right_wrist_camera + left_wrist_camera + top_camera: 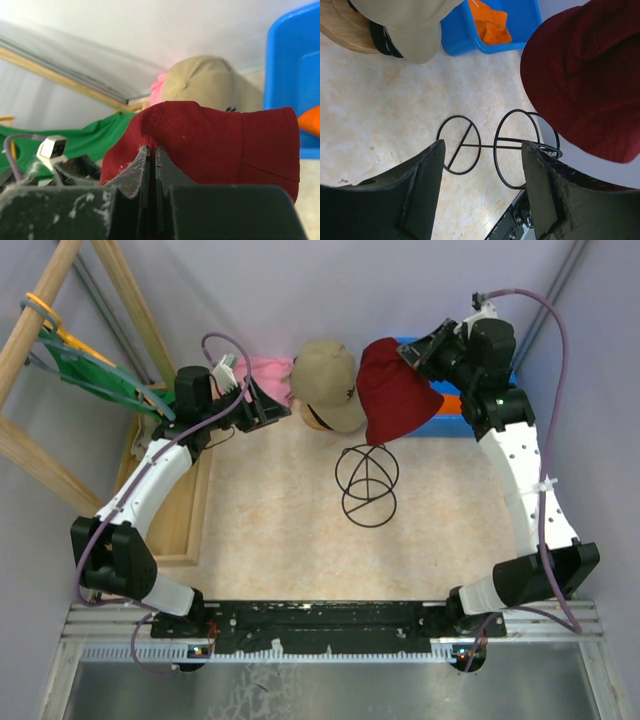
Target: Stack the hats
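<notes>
My right gripper (418,356) (152,152) is shut on the crown of the dark red hat (392,390) (225,142) and holds it up beside the blue bin. The hat also shows at the right of the left wrist view (585,75). The tan cap (326,380) (405,20) (210,82) sits at the back on a round wooden base, with a black edge (382,40) showing under it. The bright orange bucket hat (490,25) (311,122) lies in the blue bin (525,25). My left gripper (262,405) (482,195) is open and empty, left of the tan cap.
A black wire stand (366,483) (495,145) stands mid-table. The pink folded cloth (268,373) lies at the back, behind my left gripper. The green garment on a yellow hanger (85,360) hangs on the wooden rack at far left. A wooden tray (180,515) lies along the left edge.
</notes>
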Tool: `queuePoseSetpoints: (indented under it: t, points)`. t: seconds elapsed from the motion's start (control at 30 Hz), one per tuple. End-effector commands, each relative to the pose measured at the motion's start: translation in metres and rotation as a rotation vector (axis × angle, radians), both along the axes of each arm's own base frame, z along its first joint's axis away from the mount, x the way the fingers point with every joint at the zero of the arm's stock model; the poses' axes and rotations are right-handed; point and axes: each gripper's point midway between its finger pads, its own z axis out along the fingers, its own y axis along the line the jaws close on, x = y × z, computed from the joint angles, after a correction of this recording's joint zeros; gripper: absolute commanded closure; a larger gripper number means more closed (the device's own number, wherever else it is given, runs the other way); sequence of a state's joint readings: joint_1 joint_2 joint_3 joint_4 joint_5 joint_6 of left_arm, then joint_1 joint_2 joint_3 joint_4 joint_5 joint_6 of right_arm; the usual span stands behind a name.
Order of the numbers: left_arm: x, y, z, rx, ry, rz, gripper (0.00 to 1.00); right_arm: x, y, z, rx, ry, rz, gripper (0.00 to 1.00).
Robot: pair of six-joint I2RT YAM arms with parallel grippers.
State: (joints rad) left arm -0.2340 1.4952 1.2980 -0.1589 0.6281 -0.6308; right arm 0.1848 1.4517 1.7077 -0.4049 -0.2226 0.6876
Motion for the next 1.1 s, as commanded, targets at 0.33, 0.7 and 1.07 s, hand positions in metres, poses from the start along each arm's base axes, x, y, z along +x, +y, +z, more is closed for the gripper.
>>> queuePoseSetpoints:
  t: [0.33,0.7,1.07]
  points:
    - [-0.018,0.010,0.003,0.000,-0.023,0.019,0.31,-0.072,0.065,0.042,0.314,-0.083,0.186,1.00]
    - [-0.027,0.012,0.000,-0.024,-0.016,0.030,0.31,-0.084,0.078,0.077,0.388,-0.170,0.226,1.00]
    - [-0.027,0.014,-0.003,-0.017,-0.011,0.042,0.31,-0.104,0.089,0.031,0.358,-0.052,0.283,1.00]
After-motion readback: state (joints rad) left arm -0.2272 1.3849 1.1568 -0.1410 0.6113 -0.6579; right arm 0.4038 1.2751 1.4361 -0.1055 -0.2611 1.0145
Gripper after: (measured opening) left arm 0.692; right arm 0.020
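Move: Some 8 cm back and 7 cm left of the right hand, about 33 cm below it, stands the empty black wire stand, the place for the dark red hat already in this hand's grip. The tan cap on its wooden stand is about 15 cm ahead, 16 cm left and 26 cm below; the blue bin lies roughly 20 cm ahead, 14 cm right and 37 cm below. From the left hand the wire stand is about 18 cm right, 5 cm back and 18 cm lower. Carrying the red hat left and back, away from the bin and in high over the wire stand, the right hand covers about 12 cm level, slowing; it dips slightly, then climbs about 4 cm. Its wrist rolls some 20 degrees, left side rising, and turns a little counter-clockwise; the shut fingers keep their pinch. The open, empty left hand eases back and slightly down. ##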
